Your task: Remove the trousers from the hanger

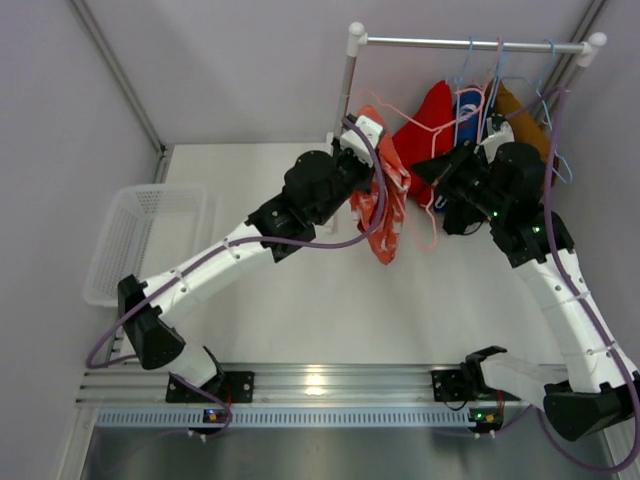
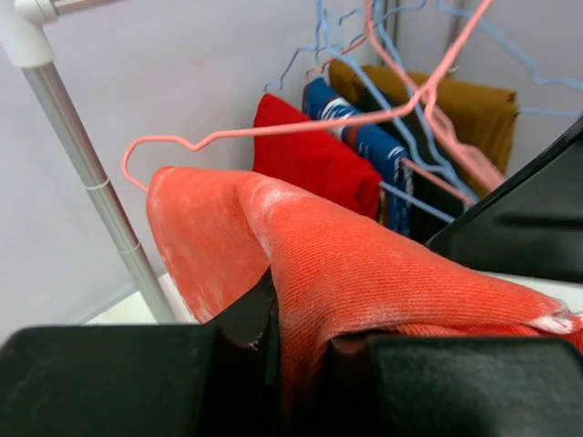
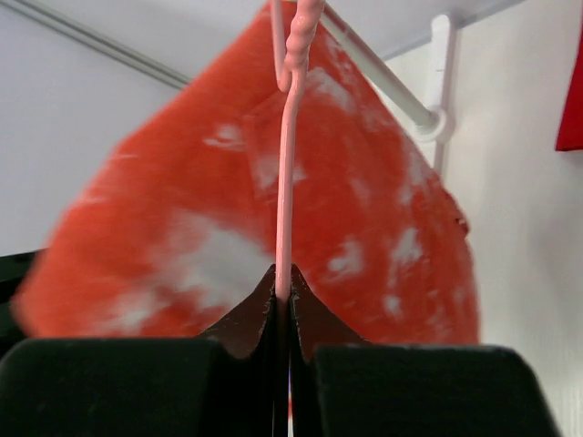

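Orange-red speckled trousers [image 1: 385, 205] hang in mid-air between the arms, draped over a pink wire hanger [image 1: 425, 205]. My left gripper [image 1: 372, 165] is shut on a fold of these trousers [image 2: 364, 273]. My right gripper [image 1: 432, 172] is shut on the pink hanger's wire [image 3: 285, 209], with the trousers [image 3: 200, 228] just behind it. Plain red [image 1: 428, 120], blue-and-white [image 1: 467, 105] and brown [image 1: 520, 115] trousers hang on hangers on the rail; in the left wrist view the red [image 2: 310, 155], blue-and-white [image 2: 364, 137], black [image 2: 428, 155] and brown [image 2: 465, 105] ones show.
A metal clothes rail [image 1: 470, 43] on white posts stands at the back right. A white mesh basket [image 1: 140, 240] sits at the table's left edge. Walls close the table on three sides.
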`<state>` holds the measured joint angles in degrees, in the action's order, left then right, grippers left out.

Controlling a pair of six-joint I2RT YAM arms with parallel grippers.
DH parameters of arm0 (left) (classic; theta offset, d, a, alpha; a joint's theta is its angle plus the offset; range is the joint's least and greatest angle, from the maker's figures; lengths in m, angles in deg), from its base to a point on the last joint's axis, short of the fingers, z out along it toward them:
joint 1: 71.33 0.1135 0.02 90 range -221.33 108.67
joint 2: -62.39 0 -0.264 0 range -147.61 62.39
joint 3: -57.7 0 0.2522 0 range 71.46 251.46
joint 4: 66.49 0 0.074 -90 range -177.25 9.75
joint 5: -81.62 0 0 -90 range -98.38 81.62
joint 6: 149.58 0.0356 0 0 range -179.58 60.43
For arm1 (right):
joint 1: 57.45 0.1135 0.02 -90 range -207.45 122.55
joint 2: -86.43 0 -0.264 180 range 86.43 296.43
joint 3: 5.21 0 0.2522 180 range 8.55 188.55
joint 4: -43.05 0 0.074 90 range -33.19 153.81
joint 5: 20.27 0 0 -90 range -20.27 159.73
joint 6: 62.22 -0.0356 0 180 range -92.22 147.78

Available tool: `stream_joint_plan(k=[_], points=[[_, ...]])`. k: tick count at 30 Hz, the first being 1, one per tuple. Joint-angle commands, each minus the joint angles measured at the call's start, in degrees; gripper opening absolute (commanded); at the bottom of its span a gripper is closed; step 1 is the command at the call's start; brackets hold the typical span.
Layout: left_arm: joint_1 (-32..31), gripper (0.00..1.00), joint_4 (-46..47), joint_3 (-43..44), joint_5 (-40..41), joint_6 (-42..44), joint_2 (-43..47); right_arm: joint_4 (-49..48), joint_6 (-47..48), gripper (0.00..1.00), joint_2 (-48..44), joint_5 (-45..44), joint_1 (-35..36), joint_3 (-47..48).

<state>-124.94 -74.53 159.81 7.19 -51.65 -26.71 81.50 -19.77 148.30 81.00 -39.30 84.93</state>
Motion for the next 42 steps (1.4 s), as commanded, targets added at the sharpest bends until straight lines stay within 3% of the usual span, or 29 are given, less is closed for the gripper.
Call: stream_joint_plan(k=[1, 12, 20, 28, 32, 35, 42], points=[[-0.2, 0.0, 3.0, 9.1, -4.6, -6.4, 6.4, -4.6, 3.3, 0.0, -1.0, -3.2, 1.3, -1.6], [-0.2, 0.0, -1.1, 21.3, -6.5, -11.0, 6.7, -4.0, 7.8, 0.0, -0.3, -7.9, 2.1, -7.0], [-0.2, 0.0, 0.9, 33.8, 0.2, -3.1, 5.4, -6.4, 12.1, 0.0, -0.8, -8.3, 2.8, -10.5], [-0.2, 0.0, 0.6, 35.8, 6.6, 1.2, 7.7, -7.9, 14.4, 0.0, 0.4, -7.9, 3.2, -11.5], [0.4, 0.0, 6.3, 28.3, 15.7, 9.8, 12.2, -8.8, 15.2, 0.0, 0.2, -6.0, 3.3, -10.4], [13.7, 0.0, 4.8, 23.7, 17.6, 7.0, 17.6, -9.6, 15.9, 0.0, 0.1, -4.6, 3.4, -10.3], [29.9, 0.0, 6.6, 8.0, 20.7, 10.4, 30.0, -11.2, 18.3, 0.0, 0.5, -2.0, 3.4, -10.5]])
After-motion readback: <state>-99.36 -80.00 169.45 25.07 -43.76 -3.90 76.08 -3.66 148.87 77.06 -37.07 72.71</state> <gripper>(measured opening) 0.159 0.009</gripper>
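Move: The left hand already pinches the orange trousers, still hanging over the pink hanger; the white basket they go to lies about 55 cm to its left, roughly level fore-and-aft and some 36 cm below. The hanger's middle is about 6 cm to its right, the red trousers 15 cm ahead and 9 cm right, the rack post 20 cm ahead and 5 cm left. From the right hand, shut on the hanger, the orange trousers lie about 9 cm left and 4 cm ahead. Keeping the orange trousers pinched, the left hand lifts them about 26 cm off the hanger, drawing back a little, then swings fast to the left, some 33 cm in all, towards the basket, easing down slightly while the wrist turns about 45 degrees counter-clockwise. The right hand keeps its shut grip on the hanger and lowers it about 10 cm, rolling its left side down. ##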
